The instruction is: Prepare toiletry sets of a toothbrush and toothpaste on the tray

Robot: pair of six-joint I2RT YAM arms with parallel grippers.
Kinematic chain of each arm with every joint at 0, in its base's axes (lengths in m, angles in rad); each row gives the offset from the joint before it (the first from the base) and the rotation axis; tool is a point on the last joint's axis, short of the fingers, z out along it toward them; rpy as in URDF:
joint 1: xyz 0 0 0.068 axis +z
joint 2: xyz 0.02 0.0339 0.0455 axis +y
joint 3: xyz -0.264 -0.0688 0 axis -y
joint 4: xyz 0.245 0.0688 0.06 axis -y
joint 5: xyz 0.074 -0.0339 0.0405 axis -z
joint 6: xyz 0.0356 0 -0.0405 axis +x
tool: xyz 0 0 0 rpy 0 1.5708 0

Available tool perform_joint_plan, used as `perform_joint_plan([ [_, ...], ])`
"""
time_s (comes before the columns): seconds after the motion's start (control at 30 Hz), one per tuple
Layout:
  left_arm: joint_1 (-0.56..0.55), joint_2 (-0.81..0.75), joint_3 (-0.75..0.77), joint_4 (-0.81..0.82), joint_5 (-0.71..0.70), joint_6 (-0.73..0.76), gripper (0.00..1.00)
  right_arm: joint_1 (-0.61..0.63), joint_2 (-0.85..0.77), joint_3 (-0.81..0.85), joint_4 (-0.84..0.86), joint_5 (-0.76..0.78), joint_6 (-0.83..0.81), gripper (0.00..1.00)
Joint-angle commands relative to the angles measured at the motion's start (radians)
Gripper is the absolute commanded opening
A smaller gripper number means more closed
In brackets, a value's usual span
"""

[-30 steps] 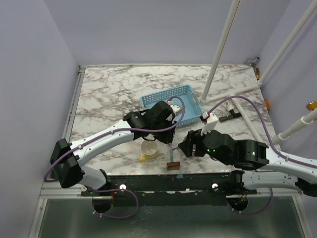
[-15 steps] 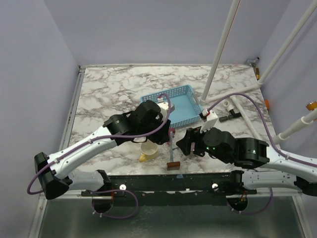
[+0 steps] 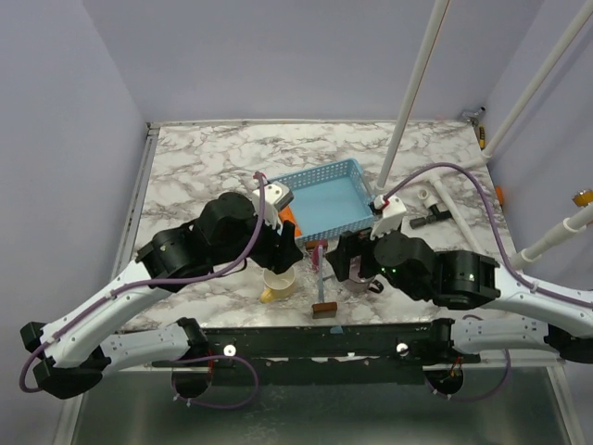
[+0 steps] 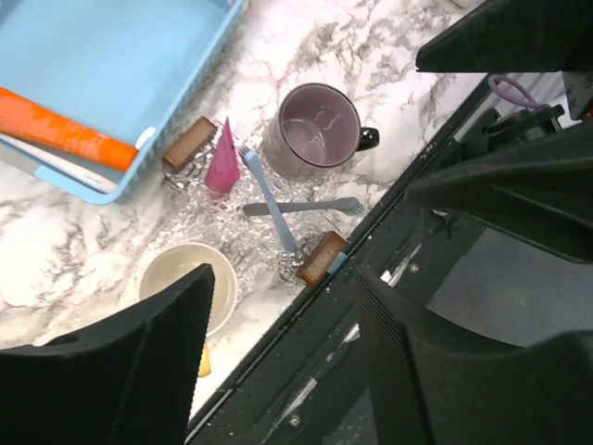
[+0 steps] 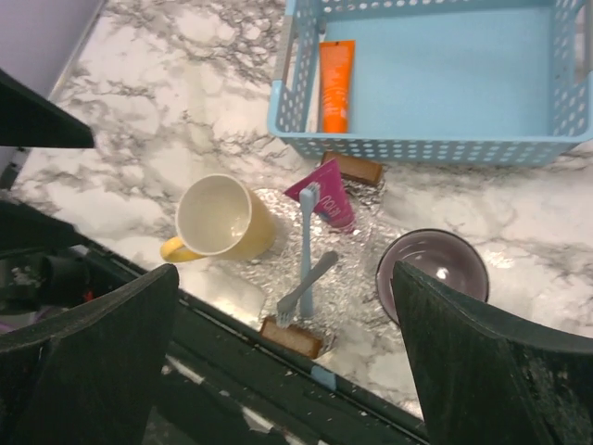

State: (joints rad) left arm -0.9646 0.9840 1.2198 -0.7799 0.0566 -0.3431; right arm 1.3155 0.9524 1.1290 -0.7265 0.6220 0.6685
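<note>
The light blue tray [image 5: 417, 148] holds an orange toothpaste [image 5: 335, 83] lying along its left wall, with a pale thin strip beside it. On the marble in front of the tray lie a pink toothpaste [image 5: 324, 195] and a light blue toothbrush [image 5: 306, 246], which is crossed by a grey brush [image 5: 310, 278]. My right gripper [image 5: 285, 269] hangs open above them, empty. My left gripper [image 4: 283, 273] is also open and empty, high over the table's near edge. In the left wrist view the toothbrush [image 4: 269, 199] and pink toothpaste [image 4: 222, 158] lie just beyond it.
A yellow mug [image 5: 218, 218] stands left of the brushes and a purple mug [image 5: 431, 273] stands to their right. One brown block [image 5: 352, 167] lies against the tray's front wall, another [image 5: 287, 336] at the table's near edge. White poles [image 3: 408, 93] rise to the right of the tray.
My left arm has drawn back from the tray's near left corner toward the left and opened its jaws. The orange toothpaste now shows in the tray. My right gripper has opened wider.
</note>
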Motion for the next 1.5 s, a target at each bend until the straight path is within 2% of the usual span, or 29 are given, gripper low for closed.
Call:
perform_joint_plan([
  [0.0, -0.005, -0.061, 0.039, -0.025, -0.101, 0.041, 0.66, 0.001, 0.043, 0.04, 0.008, 0.143, -0.099, 1.0],
  [0.07, -0.004, -0.085, 0.034, -0.027, -0.135, 0.057, 0.71, -0.017, 0.058, 0.047, 0.033, 0.159, -0.137, 1.0],
  [0.13, -0.005, -0.105, 0.029, -0.028, -0.165, 0.066, 0.81, -0.059, 0.07, 0.051, 0.066, 0.129, -0.177, 1.0],
  [0.2, -0.002, -0.122, 0.023, -0.03, -0.185, 0.076, 0.98, -0.142, 0.08, 0.045, 0.099, 0.073, -0.211, 1.0],
  [0.33, -0.003, -0.156, 0.004, -0.017, -0.227, 0.084, 0.99, -0.384, 0.106, 0.034, 0.158, -0.132, -0.261, 1.0],
  [0.47, 0.007, -0.184, -0.028, 0.008, -0.273, 0.091, 0.99, -0.571, 0.124, 0.007, 0.203, -0.21, -0.289, 1.0],
  [0.57, 0.044, -0.194, -0.057, 0.02, -0.28, 0.107, 0.99, -0.661, 0.118, -0.02, 0.235, -0.26, -0.302, 1.0],
  [0.77, 0.307, -0.222, -0.142, 0.093, -0.112, 0.136, 0.99, -0.838, 0.11, -0.061, 0.25, -0.321, -0.297, 1.0],
  [0.97, 0.452, -0.253, -0.174, 0.126, -0.127, 0.165, 0.99, -1.028, 0.072, -0.131, 0.257, -0.406, -0.295, 1.0],
  [1.13, 0.49, -0.301, -0.212, 0.143, -0.215, 0.151, 0.99, -1.062, 0.032, -0.193, 0.256, -0.434, -0.293, 1.0],
  [1.23, 0.505, -0.342, -0.252, 0.156, -0.194, 0.129, 0.99, -1.063, -0.006, -0.24, 0.249, -0.493, -0.266, 1.0],
  [1.47, 0.506, -0.4, -0.332, 0.184, -0.17, 0.092, 0.99, -1.063, -0.17, -0.307, 0.249, -0.436, -0.245, 1.0],
])
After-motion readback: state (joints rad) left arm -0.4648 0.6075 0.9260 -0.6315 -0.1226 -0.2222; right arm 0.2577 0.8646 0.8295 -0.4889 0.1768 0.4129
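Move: The pink toothpaste stands roughly 5 cm right of the empty left hand, 3 cm ahead and 16 cm below. Left of that hand by 5 cm, level with it and 18 cm below, is the cream mug. From the empty right hand the toothpaste is about 4 cm ahead, 6 cm left and 16 cm lower, with the purple mug some 3 cm ahead, 6 cm right and 17 cm down. Both empty hands retreat outward and forward from the pink toothpaste, left about 17 cm, opening wide, right 25. ##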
